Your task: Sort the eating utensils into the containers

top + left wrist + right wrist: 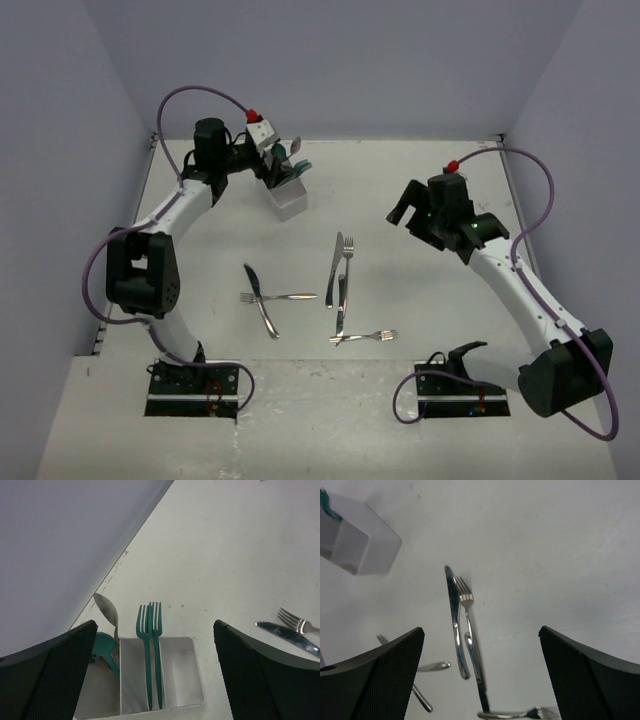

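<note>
The white containers (290, 203) stand at the back left; in the left wrist view their rim (195, 670) shows three compartments. Two teal forks (150, 655) lean in the middle one. A silver spoon (106, 609) and a teal spoon (104, 645) sit in the left one, and the right one is bare. My left gripper (274, 160) (155, 630) hangs open just above them, holding nothing. Silver utensils lie mid-table: a knife (333, 268) (454, 610), a fork (347, 262) (466, 600), another knife (341, 305), and a crossed knife (260, 298) and fork (285, 297). My right gripper (403, 212) (481, 630) is open above the table, right of them.
One more silver fork (365, 337) (520, 713) lies nearest the arm bases. Grey walls close the table at the back and both sides; the containers sit close to the back wall. A knife (287, 636) and fork (296, 623) show at the right edge of the left wrist view.
</note>
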`<state>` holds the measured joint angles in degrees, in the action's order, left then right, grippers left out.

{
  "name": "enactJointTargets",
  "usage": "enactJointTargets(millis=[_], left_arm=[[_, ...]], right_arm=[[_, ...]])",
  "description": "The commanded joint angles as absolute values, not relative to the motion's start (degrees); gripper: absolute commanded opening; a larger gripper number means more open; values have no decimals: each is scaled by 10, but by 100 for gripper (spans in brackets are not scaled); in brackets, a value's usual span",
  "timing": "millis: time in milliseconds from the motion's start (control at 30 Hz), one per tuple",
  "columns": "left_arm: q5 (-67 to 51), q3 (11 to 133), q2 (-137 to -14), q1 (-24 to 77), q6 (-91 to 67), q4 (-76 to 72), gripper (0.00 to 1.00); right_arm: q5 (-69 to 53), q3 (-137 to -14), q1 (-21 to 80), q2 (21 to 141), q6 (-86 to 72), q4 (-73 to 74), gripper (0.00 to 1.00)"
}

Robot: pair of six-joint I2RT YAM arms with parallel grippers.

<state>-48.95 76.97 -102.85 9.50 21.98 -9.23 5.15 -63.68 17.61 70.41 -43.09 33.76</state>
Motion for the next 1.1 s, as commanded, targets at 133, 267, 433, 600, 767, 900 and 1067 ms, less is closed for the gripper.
enactJointTargets(millis=[133,267,433,600,767,900,1067], left_arm=[[-436,795,-972,109,51,-74,100],[-340,743,-926,156,-21,-73,100],[-254,708,-861,229,-3,-33,100],[-257,687,-837,229,-7,-30,100],[-225,689,-836,229,-4,-7,100],[-233,665,-820,229,-5,-25,100],[-252,645,-790,229,-6,-30,100]], right_arm=[[39,-521,307,651,-425,412,99],[28,-466,329,613,-458,416,99],[41,-427,388,572,-574,439,99],[65,-416,474,591,-736,447,99],[83,-469,576,669,-941,524,99],[93,-490,637,733,-1076,576,99],[94,-429,646,723,-1179,466,99]])
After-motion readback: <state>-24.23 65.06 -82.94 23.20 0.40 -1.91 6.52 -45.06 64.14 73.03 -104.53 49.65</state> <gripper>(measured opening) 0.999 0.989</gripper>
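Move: The fork lying crosswise near the table's front edge is about 21 cm back, 10 cm to the left and 20 cm below the right hand. At the same depth, the knife whose tip it crosses is some 11 cm back and 18 cm left; the upright fork lies about 1 cm ahead and 16 cm left, with the long knife just beyond it, level with the hand and 19 cm left. From the left hand the crosswise fork is about 35 cm back, 24 cm right and 22 cm below. The crosswise fork is approached by the open right hand, which sweeps back about 24 cm, sinking and bearing left as it goes, while its fingers tip some 40 degrees to point almost straight down, just above the fork. The left hand, already empty and open, draws back from the containers, swinging right and then partly left again, rising slightly and turning a little counter-clockwise. ##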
